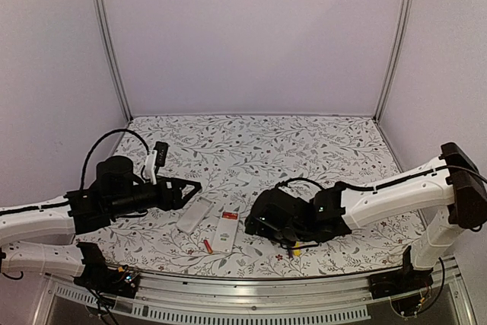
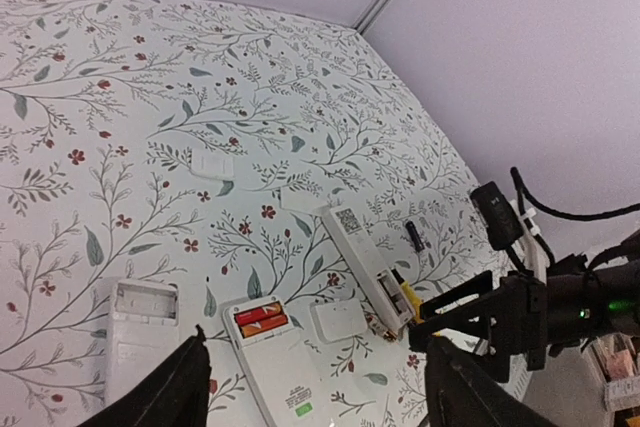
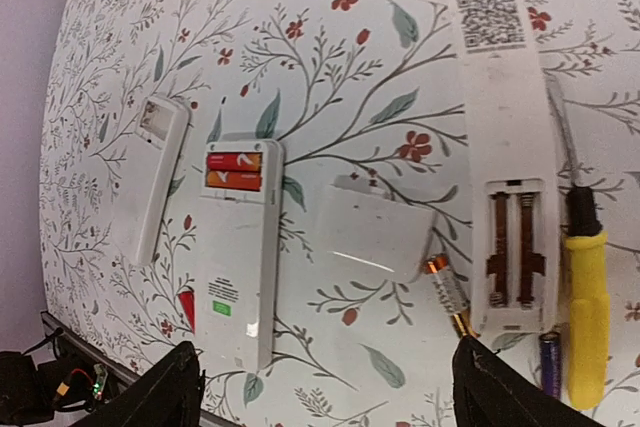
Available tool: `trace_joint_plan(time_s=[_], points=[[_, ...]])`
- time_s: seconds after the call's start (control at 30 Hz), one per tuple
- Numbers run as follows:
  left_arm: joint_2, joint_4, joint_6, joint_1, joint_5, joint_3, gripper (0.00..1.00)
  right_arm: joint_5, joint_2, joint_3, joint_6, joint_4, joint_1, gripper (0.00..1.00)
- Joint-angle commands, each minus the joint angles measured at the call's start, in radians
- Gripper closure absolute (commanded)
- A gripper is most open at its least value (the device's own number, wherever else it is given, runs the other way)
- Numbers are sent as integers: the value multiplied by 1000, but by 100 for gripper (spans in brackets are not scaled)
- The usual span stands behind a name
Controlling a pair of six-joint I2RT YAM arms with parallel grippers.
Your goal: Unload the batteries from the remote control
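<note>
Three white remotes lie face down near the table's front. The middle remote [image 3: 238,247] [image 2: 285,372] [image 1: 226,232] holds two red/orange batteries [image 3: 232,170] [image 2: 260,318] in its uncovered bay. The right remote [image 3: 510,127] [image 2: 360,252] has an empty bay. Loose batteries lie beside it: one with an orange end [image 3: 447,292], a dark blue one [image 3: 550,362] and a black one [image 2: 414,236]. A red battery [image 3: 187,307] [image 1: 207,246] lies left of the middle remote. My right gripper [image 3: 325,397] [image 1: 255,222] hovers open, holding nothing. My left gripper [image 2: 315,397] [image 1: 186,188] is open too.
A loose white battery cover [image 3: 375,232] [image 2: 338,320] lies between the middle and right remotes. The left remote [image 3: 155,177] [image 2: 140,332] has an empty bay. A yellow-handled tool [image 3: 588,317] [image 2: 410,299] lies along the right remote. The table's front edge is close below.
</note>
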Motion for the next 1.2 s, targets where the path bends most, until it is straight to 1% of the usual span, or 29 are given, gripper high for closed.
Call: trace_joint_plan(time_s=[0.0, 0.1, 0.2, 0.3, 0.43, 0.63, 0.77, 1.0, 1.1, 1.17], points=[[6, -53, 8, 8, -14, 27, 27, 58, -127, -111, -20, -199, -8, 16], [6, -61, -26, 9, -55, 32, 27, -25, -196, -200, -73, -232, -44, 24], [7, -84, -56, 8, -89, 41, 27, -76, -238, -251, -124, -245, -69, 31], [27, -129, -79, 8, -104, 69, 27, -98, -241, -267, -204, -247, -89, 38], [78, -165, -84, 8, -65, 115, 27, -104, -192, -249, -287, -247, -103, 48], [172, -198, -87, 9, 30, 179, 29, -97, -135, -206, -367, -233, -103, 50], [207, -206, -84, 4, 63, 214, 30, -96, -97, -186, -376, -230, -104, 52], [201, -224, -59, 4, 19, 215, 30, -91, -32, -165, -360, -226, -104, 68], [195, -206, -69, 4, 21, 201, 29, -84, -15, -157, -357, -228, -106, 69], [196, -192, -71, 3, 25, 200, 29, -71, -1, -149, -358, -238, -107, 75]])
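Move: The right hand, empty and open, has the screwdriver's yellow handle about 11 cm to its right, 1 cm back and 8 cm below. Left of that handle lie the open white remote, its middle some 4 cm left and 7 cm farther out, and a dark battery about 3 cm left and 1 cm nearer. The loose cover is 10 cm left of the handle and 5 cm farther out. From the left hand the handle lies roughly 25 cm right, 6 cm back and 17 cm down. Rightward and down, the right hand sweeps quickly about 12 cm to the screwdriver, then sinks more steeply onto its yellow handle, some 7 cm lower in all, easing slightly back left. Its fingers swing from leaning left to pointing down and forward, nearly 30 degrees, and narrow from wide open to straddle the handle. The empty left hand drifts a couple of centimetres right and down, tipping down. ##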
